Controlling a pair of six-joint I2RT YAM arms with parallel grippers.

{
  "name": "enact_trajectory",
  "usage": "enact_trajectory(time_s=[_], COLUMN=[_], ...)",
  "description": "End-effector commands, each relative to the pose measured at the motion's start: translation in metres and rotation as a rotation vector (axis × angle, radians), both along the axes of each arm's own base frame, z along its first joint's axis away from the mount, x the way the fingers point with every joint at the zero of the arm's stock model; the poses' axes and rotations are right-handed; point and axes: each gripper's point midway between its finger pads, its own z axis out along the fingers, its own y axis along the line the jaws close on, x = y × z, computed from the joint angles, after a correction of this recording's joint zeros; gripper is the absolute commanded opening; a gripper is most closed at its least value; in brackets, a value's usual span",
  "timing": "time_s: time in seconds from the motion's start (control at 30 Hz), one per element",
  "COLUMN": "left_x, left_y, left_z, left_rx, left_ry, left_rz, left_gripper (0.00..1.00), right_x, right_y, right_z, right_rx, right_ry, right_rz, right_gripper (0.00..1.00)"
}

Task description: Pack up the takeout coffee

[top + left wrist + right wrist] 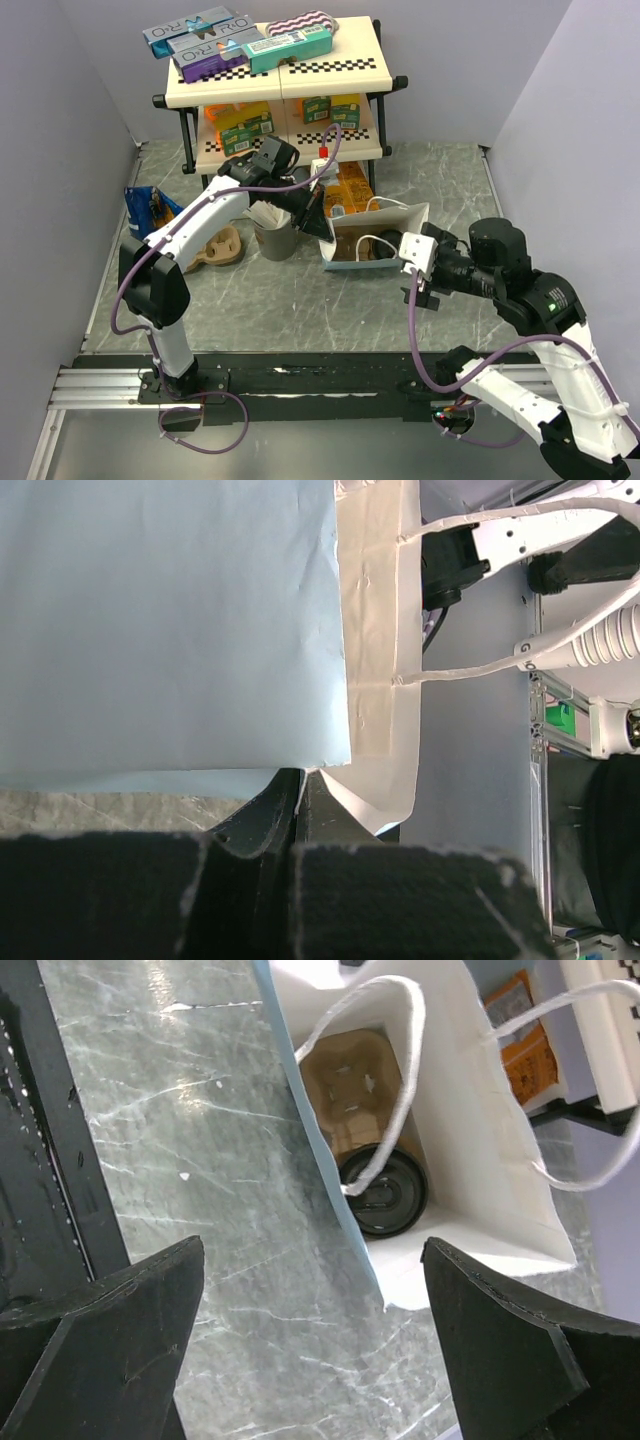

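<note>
The takeout coffee (384, 1191) stands inside the white paper bag (480, 1170); only its round black lid shows, next to a brown pulp carrier (345, 1090) deeper in the bag. My right gripper (312, 1295) hovers open just outside the bag's mouth, with nothing between its fingers (110, 1330). In the top view the right gripper (418, 265) sits to the right of the bag (375, 235). My left gripper (318, 215) is shut on the bag's rim and holds the mouth open. The left wrist view shows that gripper (300, 780) pinching the paper edge of the bag (380, 680).
A grey cup of white sticks (275, 238) and a loose brown carrier (220, 248) stand left of the bag. A blue snack bag (145, 208) lies by the left wall. A two-tier rack (290, 85) with boxes stands at the back, with an orange packet (350, 190) below it.
</note>
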Motion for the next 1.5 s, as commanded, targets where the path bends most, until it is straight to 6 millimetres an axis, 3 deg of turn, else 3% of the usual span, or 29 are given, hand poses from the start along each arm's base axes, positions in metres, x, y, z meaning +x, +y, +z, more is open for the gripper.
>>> enact_trajectory(time_s=[0.0, 0.17, 0.4, 0.5, 0.57, 0.7, 0.9, 1.07, 1.33, 1.47], left_x=[0.001, 0.003, 0.006, 0.007, 0.008, 0.012, 0.020, 0.028, 0.046, 0.057], left_y=[-0.002, -0.003, -0.003, -0.003, -0.003, -0.002, 0.002, 0.006, 0.011, 0.017], left_z=[0.010, 0.011, 0.013, 0.014, 0.015, 0.017, 0.025, 0.040, 0.071, 0.072], left_rx=[-0.033, -0.033, -0.031, -0.029, -0.026, -0.020, -0.017, -0.034, -0.062, -0.037], left_ry=[-0.020, -0.021, -0.033, -0.040, -0.047, -0.057, -0.097, -0.151, -0.273, -0.302], left_rz=[-0.024, -0.024, -0.021, -0.018, -0.014, 0.001, 0.027, 0.050, 0.118, 0.168], left_gripper=[0.01, 0.01, 0.01, 0.01, 0.02, 0.13, 0.34, 0.56, 0.69, 0.72], right_x=[0.004, 0.023, 0.042, 0.046, 0.048, 0.051, 0.055, 0.052, 0.043, 0.037], right_y=[0.009, 0.018, 0.024, 0.026, 0.029, 0.033, 0.038, 0.038, 0.032, 0.027], right_z=[-0.004, -0.006, -0.026, -0.033, -0.038, -0.042, -0.042, -0.035, -0.012, -0.010], right_rx=[-0.001, -0.006, -0.065, -0.079, -0.088, -0.096, -0.097, -0.085, -0.055, -0.057], right_ry=[-0.021, -0.044, -0.063, -0.063, -0.048, -0.031, 0.003, 0.019, 0.026, 0.029], right_rz=[0.054, 0.050, 0.076, 0.091, 0.103, 0.114, 0.126, 0.115, 0.081, 0.072], right_gripper=[0.95, 0.95, 0.93, 0.89, 0.81, 0.61, 0.21, 0.13, 0.05, 0.02])
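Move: The bag's front handle, by its front rim, is about 5 cm ahead of the open right hand, 4 cm left and 6 cm below. The lidded cup inside stands some 9 cm ahead, 4 cm left and 17 cm down. The left hand, still pinching the left rim, has that handle about 10 cm to its right, 2 cm back and level; the straw holder is roughly 12 cm to its left, 3 cm ahead and 17 cm lower. The right fingers shut on the bag's front handle at the rim, after the hand dips and reaches in about 6 cm forward, 6 down and 3 left; shut, it starts back up, nearly 3 cm. Meanwhile the left hand opens off the left rim and draws away forward and up, about 6 cm in all, tilting its wrist slightly, its fingers ending wide. ##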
